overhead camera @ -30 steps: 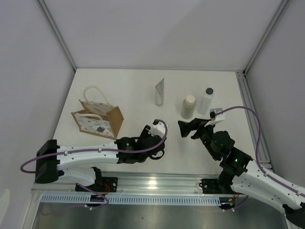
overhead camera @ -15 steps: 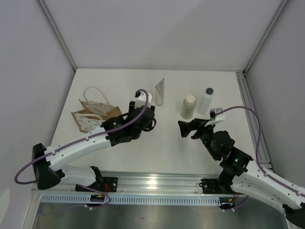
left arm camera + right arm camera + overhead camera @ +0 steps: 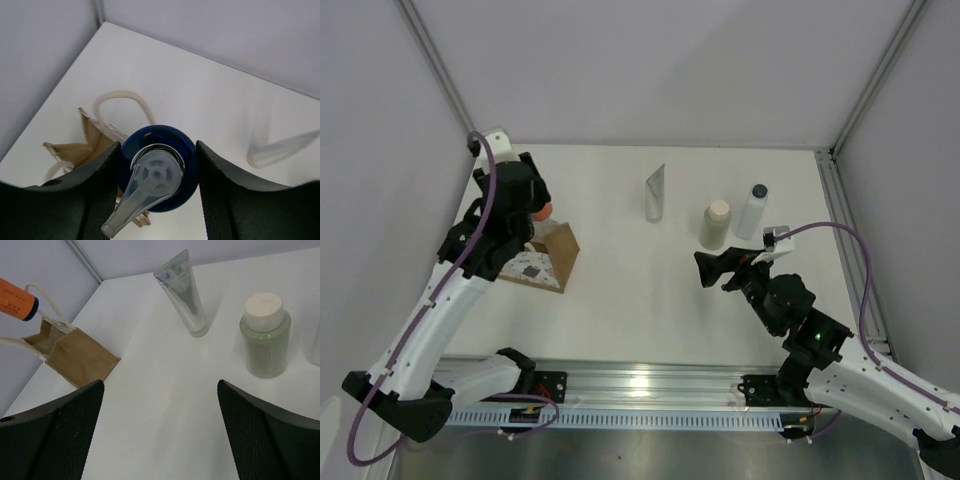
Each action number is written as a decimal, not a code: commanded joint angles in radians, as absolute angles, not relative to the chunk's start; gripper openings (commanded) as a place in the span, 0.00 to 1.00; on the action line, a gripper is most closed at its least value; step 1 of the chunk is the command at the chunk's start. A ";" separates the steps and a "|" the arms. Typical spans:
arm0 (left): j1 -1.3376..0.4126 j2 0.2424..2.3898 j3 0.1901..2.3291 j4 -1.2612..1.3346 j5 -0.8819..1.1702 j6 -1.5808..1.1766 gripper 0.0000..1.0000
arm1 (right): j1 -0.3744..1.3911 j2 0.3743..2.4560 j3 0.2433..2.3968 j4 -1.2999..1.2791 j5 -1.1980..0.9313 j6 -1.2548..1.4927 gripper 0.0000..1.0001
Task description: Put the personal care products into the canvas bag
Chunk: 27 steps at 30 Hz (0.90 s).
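Note:
My left gripper (image 3: 159, 172) is shut on the short orange bottle with its blue cap (image 3: 159, 165) and holds it in the air above the canvas bag (image 3: 89, 146). In the top view the orange bottle (image 3: 545, 210) shows beside the left gripper (image 3: 532, 205), over the bag (image 3: 542, 258). The grey-white tube (image 3: 655, 192), the cream bottle (image 3: 716, 224) and the translucent bottle with a dark cap (image 3: 752, 211) stand at the back right. My right gripper (image 3: 706, 270) is open and empty, just in front of the cream bottle (image 3: 264, 335).
The bag's rope handles (image 3: 125, 97) lie spread toward the back left corner. Grey walls close in the table on the left, back and right. A metal rail (image 3: 640, 385) runs along the near edge.
The left arm has swung from the table's middle up and to the left, carrying the orange bottle to above the bag. The right arm has not moved.

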State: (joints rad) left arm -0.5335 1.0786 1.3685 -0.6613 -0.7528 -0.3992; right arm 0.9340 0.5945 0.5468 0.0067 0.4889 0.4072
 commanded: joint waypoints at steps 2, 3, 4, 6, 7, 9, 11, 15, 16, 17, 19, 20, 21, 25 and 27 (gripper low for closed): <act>-0.365 1.034 1.338 -0.592 -0.657 -0.371 0.00 | 0.931 0.584 0.591 0.014 0.491 0.423 1.00; -0.326 1.034 1.310 -0.571 -0.638 -0.365 0.00 | 0.930 0.583 0.591 0.014 0.491 0.422 0.99; -0.312 1.037 1.302 -0.557 -0.632 -0.347 0.00 | 0.931 0.583 0.591 0.014 0.489 0.422 1.00; -0.279 1.054 1.279 -0.532 -0.635 -0.328 0.00 | 0.931 0.583 0.589 0.015 0.491 0.422 0.99; -0.270 1.063 1.269 -0.528 -0.637 -0.327 0.00 | 0.931 0.584 0.589 0.015 0.491 0.422 1.00; -0.244 1.084 1.262 -0.525 -0.627 -0.331 0.00 | 0.931 0.584 0.588 0.017 0.492 0.420 0.99; -0.235 1.091 1.235 -0.506 -0.612 -0.333 0.00 | 0.931 0.586 0.588 0.017 0.494 0.419 0.99; -0.230 1.097 1.189 -0.476 -0.606 -0.334 0.00 | 0.931 0.588 0.589 0.017 0.494 0.420 0.99; -0.230 1.100 1.187 -0.474 -0.600 -0.333 0.00 | 0.931 0.588 0.589 0.017 0.494 0.420 1.00; -0.230 1.101 1.187 -0.469 -0.586 -0.331 0.00 | 0.931 0.588 0.589 0.017 0.491 0.420 0.99; -0.230 1.104 1.187 -0.462 -0.583 -0.330 0.00 | 0.931 0.586 0.589 0.015 0.489 0.422 0.99; -0.230 1.109 1.175 -0.445 -0.583 -0.325 0.00 | 0.931 0.584 0.591 0.014 0.491 0.422 0.99; -0.230 1.111 1.170 -0.433 -0.586 -0.312 0.00 | 0.931 0.581 0.589 0.014 0.491 0.422 0.99; -0.226 1.143 1.152 -0.407 -0.614 -0.285 0.00 | 0.930 0.572 0.589 0.012 0.491 0.422 0.99; -0.221 1.163 1.155 -0.422 -0.597 -0.304 0.00 | 0.930 0.572 0.588 0.012 0.489 0.422 0.99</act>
State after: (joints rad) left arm -0.2379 1.1503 1.1431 -0.5243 -0.5831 -0.3202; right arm 0.9325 0.5831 0.5468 0.0044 0.4877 0.4110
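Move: The left hand grips the orange pump bottle, and the canvas bag it is bound for stands about 8 cm ahead, 9 cm to its left and roughly 27 cm below. The upright clear tube stands some 23 cm ahead of this hand and 24 cm to its right, on the table about 28 cm below. From the idle right hand the bag lies about 47 cm left, 17 cm ahead and 17 cm lower. The left hand, keeping its grip, swings about 6 cm left, then lowers the tipping bottle 10 cm towards the bag's mouth. ##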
